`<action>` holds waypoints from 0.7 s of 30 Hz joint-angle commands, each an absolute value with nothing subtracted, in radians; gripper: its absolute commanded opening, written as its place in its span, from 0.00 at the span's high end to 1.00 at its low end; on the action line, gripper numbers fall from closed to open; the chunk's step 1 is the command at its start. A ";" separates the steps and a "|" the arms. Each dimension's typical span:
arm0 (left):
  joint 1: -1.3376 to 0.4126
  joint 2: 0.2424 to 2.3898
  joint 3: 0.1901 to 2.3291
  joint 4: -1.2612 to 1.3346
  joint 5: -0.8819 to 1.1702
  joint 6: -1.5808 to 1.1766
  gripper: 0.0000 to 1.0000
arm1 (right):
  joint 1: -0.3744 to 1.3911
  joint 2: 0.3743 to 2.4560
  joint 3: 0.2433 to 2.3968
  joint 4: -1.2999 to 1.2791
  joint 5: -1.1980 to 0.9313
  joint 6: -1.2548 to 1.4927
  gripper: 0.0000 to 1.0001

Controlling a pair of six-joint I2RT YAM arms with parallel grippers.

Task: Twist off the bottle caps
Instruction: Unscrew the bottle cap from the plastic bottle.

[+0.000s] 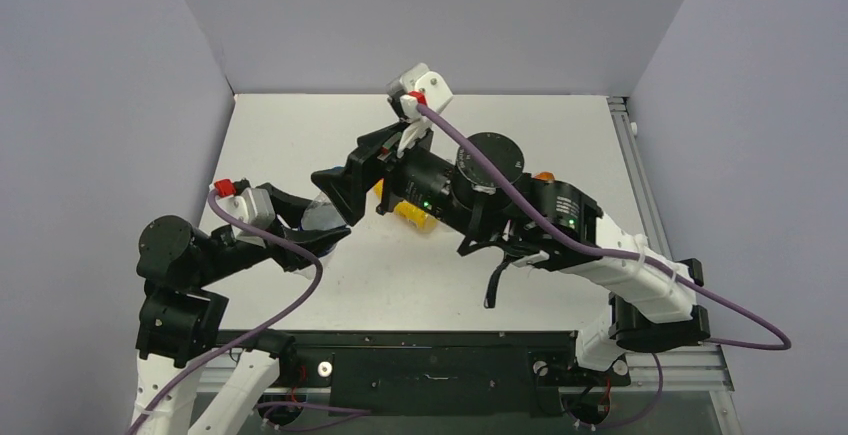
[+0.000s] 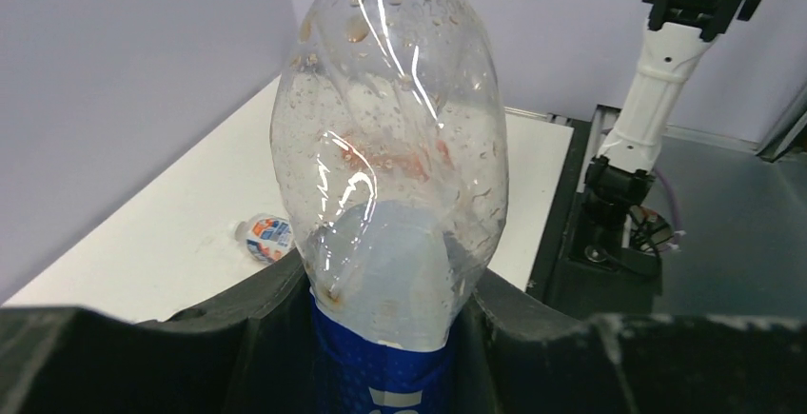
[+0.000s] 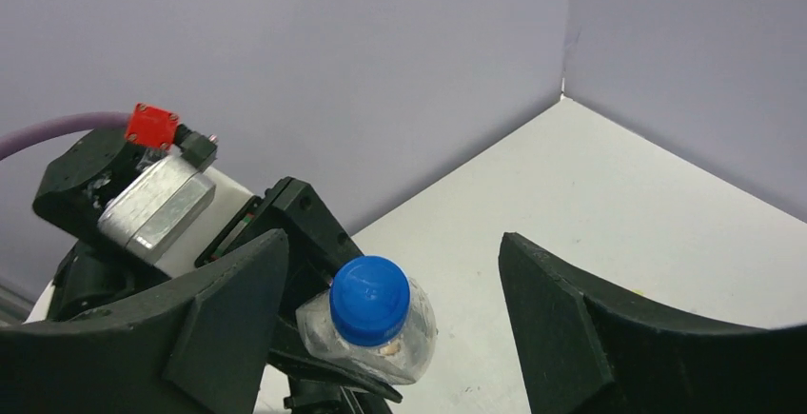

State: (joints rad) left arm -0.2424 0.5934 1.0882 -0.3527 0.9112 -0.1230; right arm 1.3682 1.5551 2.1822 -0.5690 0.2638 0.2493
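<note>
My left gripper (image 2: 385, 285) is shut on a clear bottle (image 2: 390, 147) with a blue label, gripping its lower body. The bottle's blue cap (image 3: 369, 300) is screwed on and points toward the right wrist camera. My right gripper (image 3: 392, 252) stands open around that cap, with the cap closer to the left finger (image 3: 228, 319) and touching neither. From above, both grippers meet left of the table's middle, the left gripper (image 1: 305, 233) below the right gripper (image 1: 335, 190). A yellow bottle (image 1: 415, 217) lies partly under the right arm.
A small bottle (image 2: 269, 238) with a white, blue and orange label lies on its side on the white table (image 2: 190, 233). A bit of orange (image 1: 543, 175) shows behind the right arm. Grey walls enclose the table on three sides.
</note>
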 commanded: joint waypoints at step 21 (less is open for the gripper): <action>-0.241 0.596 1.091 -0.321 0.938 -0.184 0.89 | 1.315 1.567 2.227 -0.573 0.108 0.210 1.00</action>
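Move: The blue cap of the plastic bottle sits just in front of the open right fingertips, about level with that hand in depth, some 2 cm to its left and 2 cm below. The bottle body hangs beneath it, about 3 cm left and 10 cm below the right hand. The yellow bottle lies on the table roughly 21 cm ahead of the right hand, 6 cm right and 48 cm below. From the left hand, the cap is about 10 cm above, level in depth and 1 cm right. The cap is what the right hand comes back to: open, it goes down and left with a little forward, about 5 cm in all, until its fingers straddle the cap, then stops there and closes to pinch it from both sides. The left hand keeps its grip on the bottle, carrying it about 2 cm forward, down and slightly left with a slight counter-clockwise turn. ##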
